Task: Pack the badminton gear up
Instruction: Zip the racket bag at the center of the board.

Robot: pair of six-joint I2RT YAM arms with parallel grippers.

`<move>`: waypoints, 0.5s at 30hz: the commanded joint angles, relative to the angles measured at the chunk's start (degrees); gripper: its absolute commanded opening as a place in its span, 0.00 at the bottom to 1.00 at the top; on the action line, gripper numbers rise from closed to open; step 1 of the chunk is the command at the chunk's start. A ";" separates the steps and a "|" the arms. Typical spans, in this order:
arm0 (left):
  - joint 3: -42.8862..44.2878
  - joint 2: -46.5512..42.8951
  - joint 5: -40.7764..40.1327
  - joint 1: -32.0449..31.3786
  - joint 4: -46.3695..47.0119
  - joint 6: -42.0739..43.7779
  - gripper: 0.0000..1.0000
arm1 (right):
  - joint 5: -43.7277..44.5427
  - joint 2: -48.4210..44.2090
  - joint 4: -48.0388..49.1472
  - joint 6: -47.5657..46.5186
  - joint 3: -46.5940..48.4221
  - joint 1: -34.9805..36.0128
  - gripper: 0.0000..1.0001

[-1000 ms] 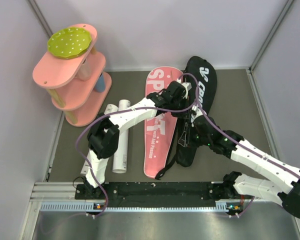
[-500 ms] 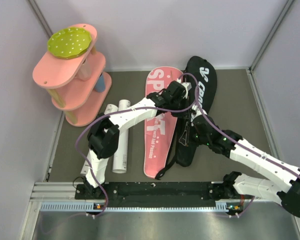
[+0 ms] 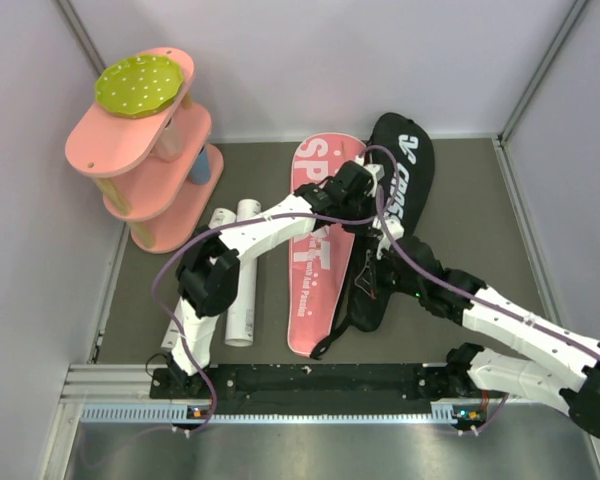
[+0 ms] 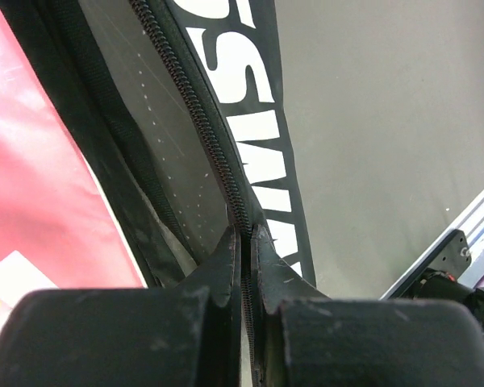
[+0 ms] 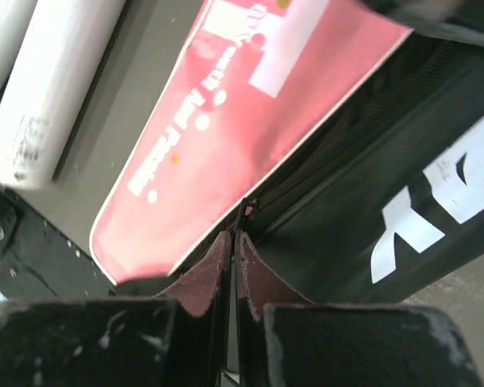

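The racket-shaped bag lies open on the floor, its pink "SPORT" side (image 3: 315,250) to the left and its black "CROSSWAY" side (image 3: 408,180) to the right. My left gripper (image 3: 366,192) is shut on the black side's zipper edge (image 4: 226,173) near the bag's head; in the left wrist view its jaws (image 4: 246,235) pinch that seam. My right gripper (image 3: 368,277) is lower down at the bag's narrow part. Its jaws (image 5: 235,235) are shut on the zipper pull (image 5: 248,208) between the pink and black sides. Two long white tubes (image 3: 242,275) lie left of the bag.
A pink tiered shelf (image 3: 145,170) with a green dotted disc (image 3: 140,85) on top stands at the back left. Walls close in the floor on three sides. The arms' black base rail (image 3: 310,380) runs along the near edge. A tube (image 5: 56,89) shows in the right wrist view.
My right gripper has closed onto the zipper pull and shifted slightly left and toward the bases. The bag's narrow black end has bunched a little. The left gripper has stayed put.
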 commanded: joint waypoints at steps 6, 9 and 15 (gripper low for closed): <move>7.86 2.78 1.87 -0.46 1.55 7.84 0.00 | -7.61 -3.43 9.99 -15.24 -2.65 10.23 0.00; 8.92 3.66 1.87 -0.37 0.68 9.16 0.00 | -6.91 -2.72 9.46 -15.33 -2.05 15.06 0.00; 12.52 5.15 2.57 0.42 -1.69 11.01 0.00 | -3.84 1.32 8.67 -13.49 -2.12 24.99 0.00</move>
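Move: The right hand has the zip's puller pinched; the black racket bag's near end, where the zip runs out, lies about 9 cm back and 5 cm left of it, a few centimetres lower. The black strap lies some 14 cm back and 10 cm left, the pink bag's near end about 17 cm back and 16 cm left. From the left hand, which holds the zip edge, the black bag's near end is some 27 cm back and 7 cm left. Keeping its pinch on the puller, the right hand pulls back and to the left along the zip towards the black bag's near end, about 8 cm back and 5 cm left and speeding up, its wrist swinging some 30 degrees counter-clockwise. The left hand keeps the zip edge pinched, nearly in place, sinking slightly and turning a little clockwise. ##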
